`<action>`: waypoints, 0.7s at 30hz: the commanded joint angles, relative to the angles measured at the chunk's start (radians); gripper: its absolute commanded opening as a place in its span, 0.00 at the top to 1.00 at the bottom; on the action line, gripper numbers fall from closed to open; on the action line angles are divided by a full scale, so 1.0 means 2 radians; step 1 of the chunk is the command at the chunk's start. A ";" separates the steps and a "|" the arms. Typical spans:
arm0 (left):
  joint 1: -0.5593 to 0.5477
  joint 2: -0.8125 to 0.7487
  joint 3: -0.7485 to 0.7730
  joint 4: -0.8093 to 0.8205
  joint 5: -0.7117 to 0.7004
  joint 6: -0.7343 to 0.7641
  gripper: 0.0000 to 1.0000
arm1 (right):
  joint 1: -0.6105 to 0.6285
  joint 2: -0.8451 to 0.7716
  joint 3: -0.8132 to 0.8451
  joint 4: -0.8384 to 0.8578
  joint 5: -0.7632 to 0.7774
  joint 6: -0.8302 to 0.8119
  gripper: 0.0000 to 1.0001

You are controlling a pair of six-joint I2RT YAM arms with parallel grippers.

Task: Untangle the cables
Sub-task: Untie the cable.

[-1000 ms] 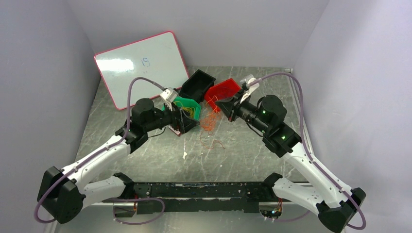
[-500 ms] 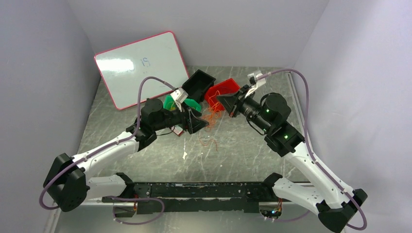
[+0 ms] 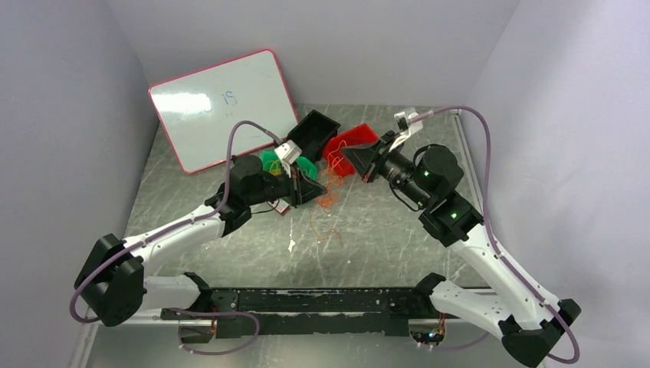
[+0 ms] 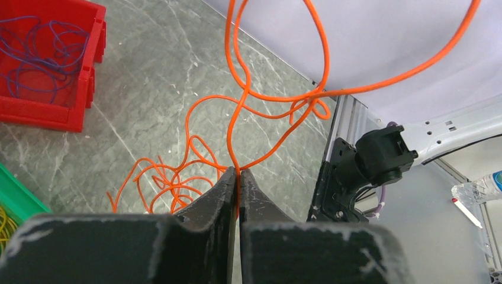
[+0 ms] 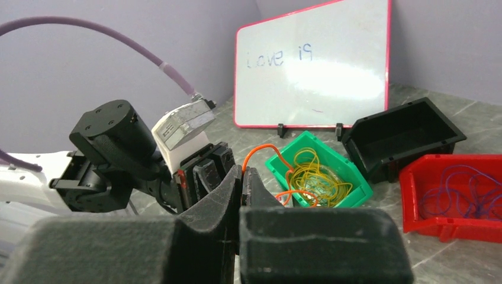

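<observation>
A tangle of thin orange cables [image 3: 330, 188] hangs between my two grippers, and its tail lies on the table [image 3: 326, 231]. My left gripper [image 3: 316, 190] is shut on one orange strand [image 4: 233, 127], which rises from the fingertips [image 4: 229, 177] to a knot above. More orange loops [image 4: 171, 180] lie on the table below. My right gripper [image 3: 347, 155] is shut on an orange cable end [image 5: 260, 149] that arcs towards the green bin [image 5: 349, 174]. That bin holds yellow cables [image 5: 314, 177]. My right gripper's tips [image 5: 243, 173] face the left wrist.
A black bin [image 3: 310, 132] and a red bin [image 3: 351, 146] with thin purple wires [image 5: 459, 189] stand behind the green bin [image 3: 285, 162]. A pink-framed whiteboard [image 3: 222, 107] leans at the back left. Walls close in the table on three sides.
My left gripper swung right from the green bin to the orange tangle and shut on a strand. The right gripper rose slightly, still shut on its cable.
</observation>
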 commanded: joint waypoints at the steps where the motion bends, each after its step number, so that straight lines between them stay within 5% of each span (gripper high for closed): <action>1: -0.004 -0.011 -0.006 0.012 0.007 0.007 0.93 | -0.001 -0.020 0.018 0.000 0.046 -0.006 1.00; 21: -0.003 0.005 -0.084 -0.025 -0.050 -0.011 0.93 | -0.002 -0.116 0.006 0.027 0.252 -0.053 1.00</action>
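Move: The left hand, already pinching the orange cable, has the loose orange tangle on the table about 22 cm below it, some 8 cm ahead and 1 cm to the right. The green box stands about 18 cm ahead and 11 cm left of this hand, the red box some 24 cm ahead and 9 cm right. From the right hand, which also holds the cable, the tangle lies about 37 cm below, 7 cm ahead, 2 cm left; the red box is 23 cm ahead, 6 cm right. Rightward and up, the right hand draws its pinched part of the orange cable away from the left hand, about 10 cm across and 6 cm higher, turning clockwise some 25 degrees. The left hand keeps its pinch and sinks about 8 cm towards the tangle, easing slightly back and left and tilting a little. Both grippers stay shut. ##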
